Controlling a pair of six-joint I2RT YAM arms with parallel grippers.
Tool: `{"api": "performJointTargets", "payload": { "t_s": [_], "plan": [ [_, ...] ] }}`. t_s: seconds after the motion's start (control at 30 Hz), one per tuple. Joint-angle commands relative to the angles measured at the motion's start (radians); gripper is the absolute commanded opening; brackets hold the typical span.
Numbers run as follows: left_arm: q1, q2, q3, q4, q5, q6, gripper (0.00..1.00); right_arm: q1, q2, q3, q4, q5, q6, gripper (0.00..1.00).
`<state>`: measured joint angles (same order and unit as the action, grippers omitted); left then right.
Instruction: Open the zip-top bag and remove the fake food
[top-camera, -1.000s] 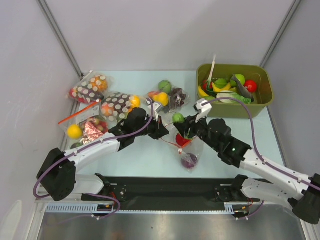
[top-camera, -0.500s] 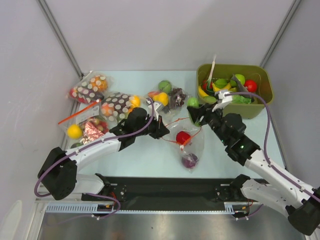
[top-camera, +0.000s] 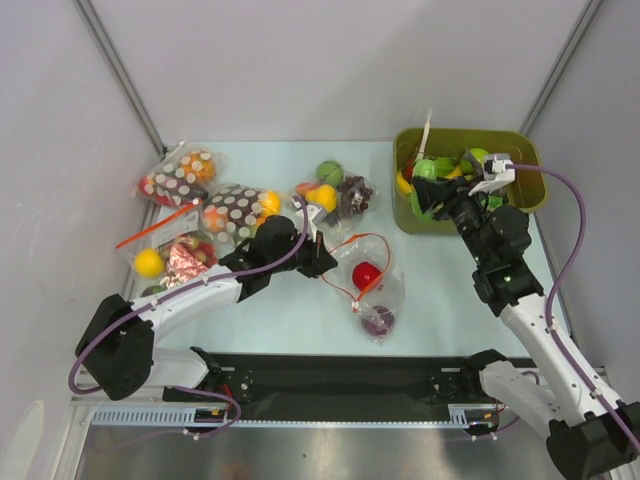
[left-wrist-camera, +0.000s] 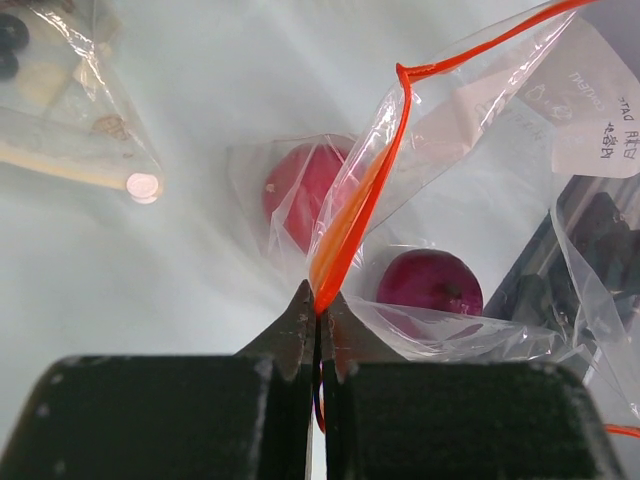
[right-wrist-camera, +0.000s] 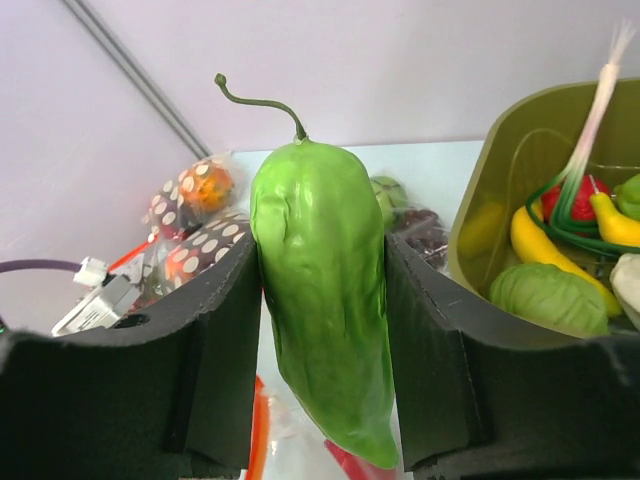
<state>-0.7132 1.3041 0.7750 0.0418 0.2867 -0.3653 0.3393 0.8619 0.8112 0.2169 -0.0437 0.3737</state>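
Note:
The zip-top bag (top-camera: 385, 290) lies at the table's middle, its mouth open and its red-orange zip strip (left-wrist-camera: 350, 220) pulled up. My left gripper (top-camera: 322, 263) (left-wrist-camera: 318, 310) is shut on that strip at the bag's left corner. Inside the bag I see a red ball (top-camera: 366, 275) (left-wrist-camera: 300, 185) and a round purple piece (top-camera: 379, 321) (left-wrist-camera: 430, 282). My right gripper (top-camera: 428, 192) (right-wrist-camera: 322, 275) is shut on a green pepper-like piece of fake food (top-camera: 427, 170) (right-wrist-camera: 320, 240), stem up, held in the air at the left side of the olive bin (top-camera: 455, 222).
The olive bin (right-wrist-camera: 478, 235) holds several toy vegetables. Two brown white-dotted bags (top-camera: 235, 208) (top-camera: 180, 175), a bag with a yellow ball (top-camera: 165, 255) and a bag with a green ball and dark grapes (top-camera: 338, 192) lie at the back left.
My right arm has lifted the green piece from the bag's mouth and swung it up and right to the bin. The left gripper has kept its hold on the strip.

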Motion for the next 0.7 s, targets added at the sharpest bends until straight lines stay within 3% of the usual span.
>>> {"api": "performJointTargets", "payload": {
  "t_s": [0.0, 0.2, 0.53, 0.63, 0.67],
  "plan": [
    [-0.003, -0.025, 0.015, -0.006, -0.017, 0.009, 0.0, -0.092, 0.046, 0.058, 0.036, -0.042, 0.002, 0.23],
    [-0.002, -0.083, -0.003, -0.026, -0.031, 0.011, 0.0, -0.269, 0.265, 0.172, 0.043, -0.168, 0.011, 0.24],
    [-0.002, -0.134, -0.031, -0.034, -0.026, 0.0, 0.0, -0.364, 0.637, 0.468, -0.091, -0.069, -0.111, 0.25],
    [0.0, -0.147, -0.036, -0.034, -0.03, 0.0, 0.0, -0.375, 0.724, 0.526, -0.149, -0.042, -0.127, 0.3],
    [-0.002, -0.15, -0.037, -0.034, -0.034, 0.0, 0.0, -0.381, 0.736, 0.532, -0.16, -0.038, -0.13, 0.37]
  ]
}}
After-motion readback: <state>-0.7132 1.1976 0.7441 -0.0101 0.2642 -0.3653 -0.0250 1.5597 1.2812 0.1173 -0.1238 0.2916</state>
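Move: The right gripper already holds the green pepper high up. The middle of the green box lies about 22 cm ahead of it, 16 cm to its right and 28 cm below. The spring onion leaning in the box stands some 26 cm ahead, 5 cm right and 20 cm down; the grape bag is about 20 cm ahead, 18 cm left, 33 cm down. From the left gripper, the box's middle is roughly 29 cm ahead and 42 cm right, 8 cm lower. Carry the pinched pepper out over the green box with the right arm: forward about 19 cm, veering some 12 cm right while sinking steadily. Tip the fingers down and swing them clockwise, each by about 15 degrees, and keep the grip. With the left gripper, keep pinching the open bag's orange zip edge and ease it a little up, left and back. ##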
